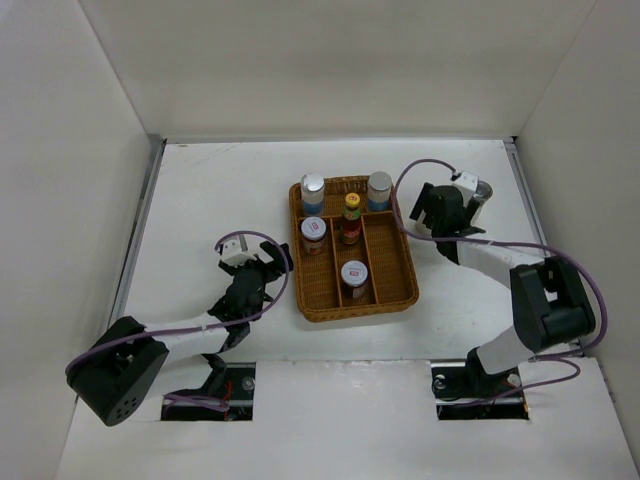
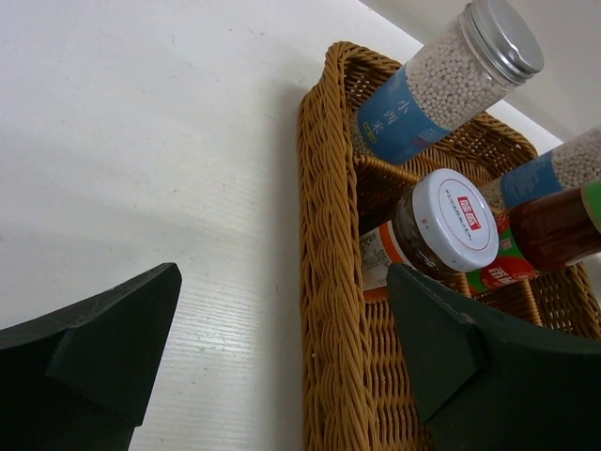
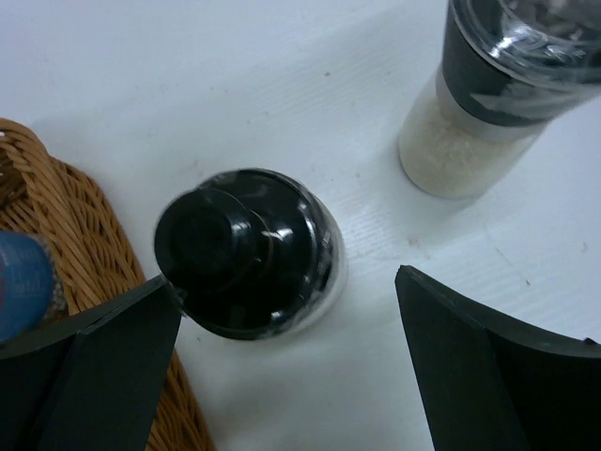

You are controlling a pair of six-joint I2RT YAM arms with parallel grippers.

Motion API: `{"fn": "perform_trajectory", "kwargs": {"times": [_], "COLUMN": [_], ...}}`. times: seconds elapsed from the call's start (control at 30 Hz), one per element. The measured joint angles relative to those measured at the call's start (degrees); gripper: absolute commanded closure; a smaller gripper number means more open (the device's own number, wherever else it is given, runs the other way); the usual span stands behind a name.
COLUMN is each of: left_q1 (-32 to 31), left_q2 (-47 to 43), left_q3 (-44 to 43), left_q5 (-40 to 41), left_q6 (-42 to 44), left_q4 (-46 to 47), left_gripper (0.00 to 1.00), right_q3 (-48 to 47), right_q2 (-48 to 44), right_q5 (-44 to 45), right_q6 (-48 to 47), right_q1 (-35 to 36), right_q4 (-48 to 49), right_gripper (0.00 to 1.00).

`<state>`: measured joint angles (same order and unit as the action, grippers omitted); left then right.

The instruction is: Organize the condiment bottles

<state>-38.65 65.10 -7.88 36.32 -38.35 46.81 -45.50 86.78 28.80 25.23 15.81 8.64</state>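
Note:
The wicker tray (image 1: 404,262) holds two pale bottles with blue bands (image 1: 313,189) (image 1: 379,186), a yellow-capped dark sauce bottle (image 1: 351,216) and two jars with white red-marked lids (image 1: 314,233) (image 1: 354,276). My right gripper (image 3: 286,282) is open just right of the tray. A black-capped bottle (image 3: 246,249) stands upright on the table between its fingers, close against the left one. A grey-capped bottle (image 3: 498,85) stands beyond it. My left gripper (image 2: 284,272) is open and empty, its jaws just outside the tray's left rim (image 2: 329,282), near a white-lidded jar (image 2: 451,221).
White walls close in the table on the left, back and right. The grey-capped bottle (image 1: 481,192) stands near the back right corner. Bare tabletop (image 1: 220,190) lies left of the tray and behind it. The arm bases sit at the near edge.

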Motion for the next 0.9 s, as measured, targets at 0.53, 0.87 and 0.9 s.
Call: {"fn": "perform_trajectory", "kwargs": {"times": [0.53,0.87,0.9], "left_q1": [0.0,0.0,0.0], "left_q2": [1.9,3.0,3.2], "left_q3": [0.0,-0.2,-0.2], "left_q5": [-0.4,-0.9,-1.0], "left_q6": [0.0,0.0,0.0], "left_q4": [0.8,1.1,1.1], "left_gripper": [0.07,0.07,0.07], "right_q3": [0.2,4.4,4.4], "right_q2": [-1.4,-17.6,-17.1], "right_q5": [1.8,4.4,4.2], "right_q6": [-5.3,-5.5,-5.5], "right_q1": [1.5,18.8,19.6], "right_q4": [6.8,4.9,5.1], "right_gripper": [0.43,0.43,0.43]}}
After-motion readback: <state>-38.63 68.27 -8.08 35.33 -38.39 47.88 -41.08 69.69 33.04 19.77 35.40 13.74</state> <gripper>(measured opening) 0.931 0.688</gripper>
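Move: The black-capped bottle stands upright about 4 cm ahead of the open right hand and practically in line with it, its middle some 3 cm below. A glass shaker with a dark lid is 11 cm to the right of the hand and 7 ahead. In the basket, the silver-lidded jar is 14 left and 9 ahead, and the yellow-capped bottle about 22 left and 1 ahead. From the idle left hand, the black-capped bottle lies roughly 47 cm right and 13 ahead. The right hand slides on forward about 3 cm, almost level, its open fingers going either side of the black-capped bottle, and pinches it. Keeping hold, it lifts about 10 cm while swinging some 10 cm left and 8 cm back over the basket's right rim, towards the open slot to the right of the yellow-capped bottle, the fingers tipping up about 15 degrees and turning counter-clockwise by about as much. ##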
